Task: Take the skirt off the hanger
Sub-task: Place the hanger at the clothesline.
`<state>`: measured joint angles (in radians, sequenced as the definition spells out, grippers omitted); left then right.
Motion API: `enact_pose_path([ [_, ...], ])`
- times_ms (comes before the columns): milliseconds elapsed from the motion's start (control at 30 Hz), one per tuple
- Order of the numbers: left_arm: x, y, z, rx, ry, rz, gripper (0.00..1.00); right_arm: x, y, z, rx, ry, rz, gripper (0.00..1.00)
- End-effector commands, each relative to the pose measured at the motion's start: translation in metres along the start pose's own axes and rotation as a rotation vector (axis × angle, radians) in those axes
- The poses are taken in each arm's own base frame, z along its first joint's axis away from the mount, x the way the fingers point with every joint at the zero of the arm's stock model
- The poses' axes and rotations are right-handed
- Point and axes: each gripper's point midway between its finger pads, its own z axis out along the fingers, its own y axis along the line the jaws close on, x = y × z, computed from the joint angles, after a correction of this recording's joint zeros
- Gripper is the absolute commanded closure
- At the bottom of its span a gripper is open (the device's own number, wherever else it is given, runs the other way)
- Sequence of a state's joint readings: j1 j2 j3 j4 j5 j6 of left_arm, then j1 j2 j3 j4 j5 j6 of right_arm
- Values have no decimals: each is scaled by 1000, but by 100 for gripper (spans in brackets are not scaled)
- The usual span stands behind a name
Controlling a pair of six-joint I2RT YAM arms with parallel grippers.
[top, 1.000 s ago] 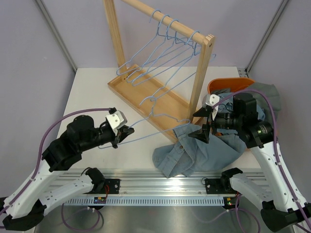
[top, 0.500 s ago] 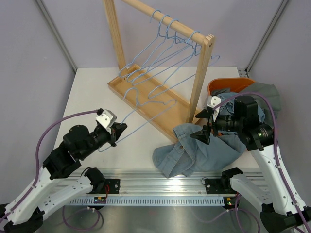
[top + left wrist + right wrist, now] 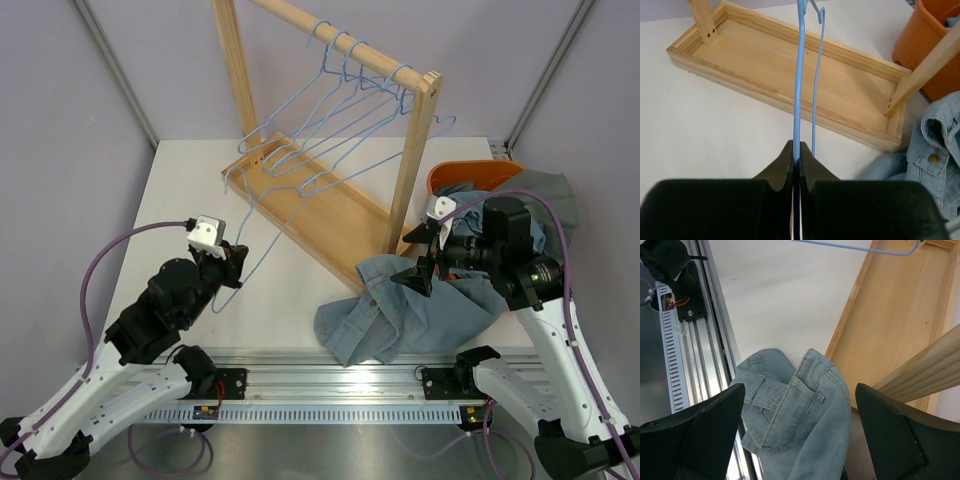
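The light-blue denim skirt (image 3: 400, 310) lies crumpled on the table's front right, off the hanger; it also shows in the wrist views (image 3: 800, 415) (image 3: 935, 150). My left gripper (image 3: 232, 262) (image 3: 796, 150) is shut on the thin blue wire hanger (image 3: 262, 243) (image 3: 800, 75), which points toward the wooden rack base. The hanger is bare and apart from the skirt. My right gripper (image 3: 418, 268) (image 3: 800, 390) hangs open well above the skirt, nothing between its fingers.
A wooden rack (image 3: 415, 150) carries several more blue hangers (image 3: 345, 80) over its tray base (image 3: 330, 205). An orange bin (image 3: 465, 175) with clothes stands behind the right arm. The metal rail (image 3: 330, 375) runs along the near edge.
My left gripper has swung left and back with the hanger, whose far end has come away from the skirt toward the rack base. The right arm has stayed put.
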<state>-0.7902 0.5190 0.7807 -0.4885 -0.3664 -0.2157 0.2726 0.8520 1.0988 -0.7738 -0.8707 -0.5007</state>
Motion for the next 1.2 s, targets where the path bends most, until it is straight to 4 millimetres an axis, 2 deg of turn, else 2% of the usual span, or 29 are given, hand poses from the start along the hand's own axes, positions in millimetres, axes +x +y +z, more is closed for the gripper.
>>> enact_pose_path([
  [0,-27,10,9,-89,-113,-125,100,-5,-9,-2,41,-17,-16,1],
  [100,-30,27,16,-174,-117,-176,100,-5,-8,-1,39,-18,-11,1],
  [333,-48,44,41,-207,-163,-364,100,-3,-8,-3,49,-18,-5,0],
  [400,-49,52,53,-205,-150,-368,100,-4,-8,-4,53,-20,-7,1],
  [433,-58,54,58,-185,-177,-370,100,-4,-9,-3,53,-21,-8,1],
  [467,-53,57,71,-178,-147,-365,100,-5,-8,-4,53,-25,-9,1],
  [500,-62,69,75,-193,-159,-365,100,-5,-8,-4,57,-26,-5,1],
  [567,-72,68,89,-134,-163,-303,100,-6,-9,-5,61,-32,-7,0],
  [600,-76,73,102,-128,-142,-283,100,-6,-9,-5,64,-34,-3,1],
  [667,-85,78,115,-100,-139,-203,100,-7,-9,-7,68,-36,-5,0],
  [700,-79,85,129,-80,-97,-202,100,-7,-9,-7,71,-36,-5,0],
  [733,-96,85,134,-56,-120,-172,100,-7,-10,-8,76,-37,-7,1],
  [967,-134,88,183,99,-64,38,100,-7,-9,-10,85,-44,-6,0],
  [1033,-139,96,192,99,-57,80,100,-6,-9,-11,88,-44,-2,0],
  [1067,-145,101,203,101,-56,109,100,-6,-9,-12,91,-46,-4,1],
  [1167,-145,118,224,72,-31,175,100,-7,-8,-14,95,-49,2,1],
])
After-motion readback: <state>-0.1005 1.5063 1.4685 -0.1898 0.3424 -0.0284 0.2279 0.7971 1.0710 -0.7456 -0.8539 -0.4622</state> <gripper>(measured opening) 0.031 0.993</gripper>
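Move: The left hand holds the empty hanger and is bound for the far left end of the rack's rail, about 36 cm ahead, 4 cm to the right and some 20 cm higher. The foot of the left post is roughly 38 cm straight ahead and 25 cm below the hand; the row of empty hangers hangs about 29 cm ahead and 20 cm to the right, around 10 cm up. From the right hand, that rail end is some 38 cm ahead, 27 cm left and 18 cm up. With its fingers still pinching the hanger, the left hand carries it swiftly forward some 26 cm towards the left end of the rail, bearing about 5 cm to the left at first and then easing partway back right, and it rises some 7 cm only over the last third. On the way the wrist swings about 20 degrees counter-clockwise with a slight roll, right side rising, then turns back so that the fingers again point forward and a little right as they began. ##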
